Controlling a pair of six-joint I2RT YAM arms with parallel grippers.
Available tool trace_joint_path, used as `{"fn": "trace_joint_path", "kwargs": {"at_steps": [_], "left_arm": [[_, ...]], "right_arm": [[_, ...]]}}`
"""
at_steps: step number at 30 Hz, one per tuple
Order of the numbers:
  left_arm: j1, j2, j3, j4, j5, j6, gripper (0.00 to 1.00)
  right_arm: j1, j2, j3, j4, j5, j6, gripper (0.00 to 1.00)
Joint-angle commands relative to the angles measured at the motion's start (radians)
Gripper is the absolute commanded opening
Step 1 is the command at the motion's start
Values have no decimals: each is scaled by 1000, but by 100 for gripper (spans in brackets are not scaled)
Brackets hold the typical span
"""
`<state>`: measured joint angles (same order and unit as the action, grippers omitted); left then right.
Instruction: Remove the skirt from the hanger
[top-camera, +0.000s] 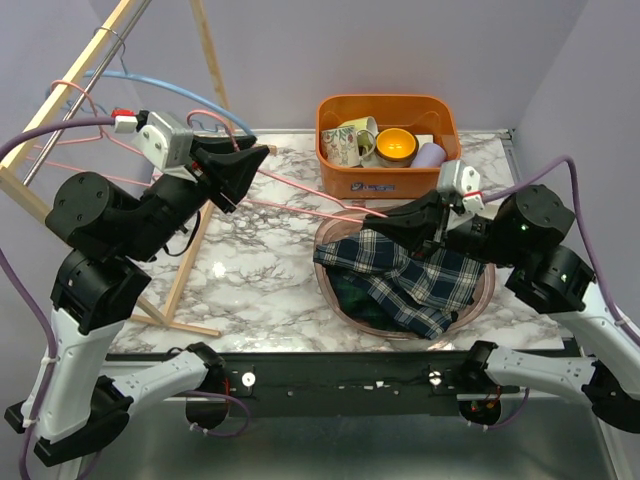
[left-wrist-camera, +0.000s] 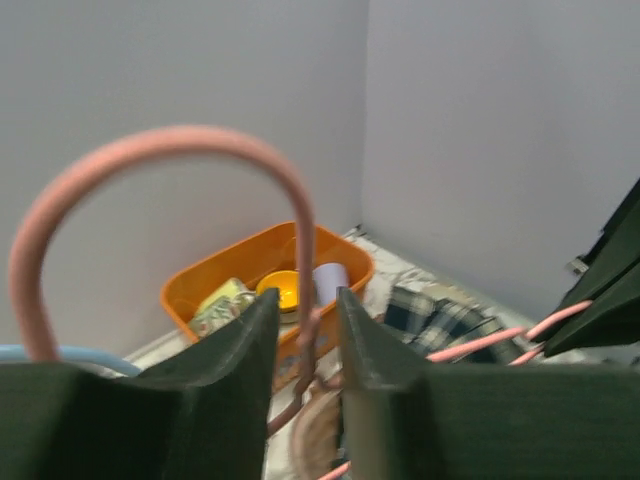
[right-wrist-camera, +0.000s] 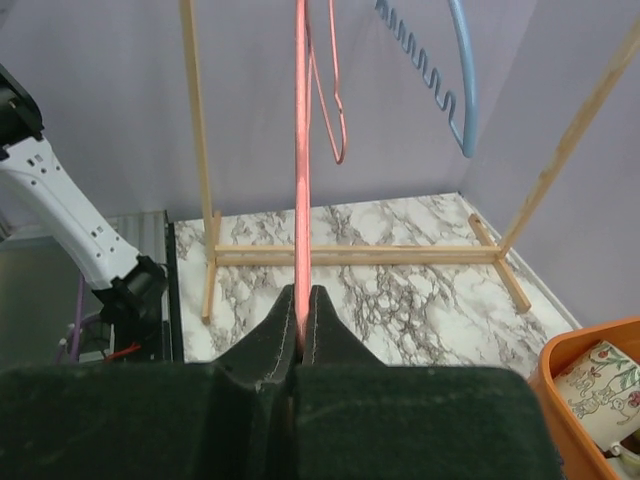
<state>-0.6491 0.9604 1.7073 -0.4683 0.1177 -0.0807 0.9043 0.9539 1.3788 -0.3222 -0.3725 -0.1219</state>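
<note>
The plaid skirt (top-camera: 400, 275) lies crumpled in a pink basin (top-camera: 487, 290), off the hanger; in the left wrist view the skirt (left-wrist-camera: 440, 320) shows past the fingers. The pink wire hanger (top-camera: 300, 187) stretches in the air between both grippers. My right gripper (top-camera: 372, 215) is shut on the hanger's straight wire (right-wrist-camera: 300, 150), right gripper (right-wrist-camera: 302, 292) pinching it at the fingertips. My left gripper (top-camera: 255, 155) stands open, left gripper (left-wrist-camera: 308, 300) with the hanger's hook (left-wrist-camera: 180, 135) curving above and its neck passing loosely between the jaws.
An orange bin (top-camera: 385, 100) with cups and a yellow bowl stands at the back behind the basin. A wooden rack (top-camera: 190, 260) fills the left side, with a blue hanger (top-camera: 160, 85) on its rail. Walls close in behind and to the right.
</note>
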Motion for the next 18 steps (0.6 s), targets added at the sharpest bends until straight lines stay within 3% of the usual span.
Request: {"fn": "trace_joint_path", "kwargs": {"at_steps": [1, 4, 8, 9, 10, 18], "left_arm": [[3, -20, 28, -3, 53, -1, 63], [3, -31, 32, 6, 69, -22, 77], [3, -51, 41, 22, 102, -59, 86], [3, -60, 41, 28, 111, -73, 96], [3, -66, 40, 33, 118, -80, 99], [3, -130, 11, 17, 186, -113, 99]], "right_arm": [[1, -84, -56, 164, 58, 27, 1], [-1, -116, -67, 190, 96, 16, 1], [-1, -122, -64, 172, 158, 5, 1], [-1, -127, -67, 176, 187, 4, 1], [1, -127, -69, 179, 201, 2, 1], [-1, -60, -29, 218, 360, -53, 1]]}}
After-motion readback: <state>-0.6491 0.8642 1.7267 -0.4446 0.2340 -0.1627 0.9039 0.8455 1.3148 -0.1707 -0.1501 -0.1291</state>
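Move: The pink hanger's twisted neck is right between my left hand's barely parted fingers. From my right hand, which pinches the hanger's far corner, that neck lies about 20 cm left, 5 cm ahead and some 8 cm higher. The plaid skirt in the tray is roughly 12 cm to my right hand's right, 12 cm ahead and 40 cm below. The blue hanger on the rack hangs about 13 cm ahead and 13 cm left of my left hand, near its height. I spread my left fingers wide and let go of the pink hanger's neck, drawing that hand back about 6 cm and rising some 3 cm. My right hand keeps its pinch on the corner and carries the hanger right and up, about 4 cm each, easing back and then forward while its fingertips tip up and swing clockwise. ##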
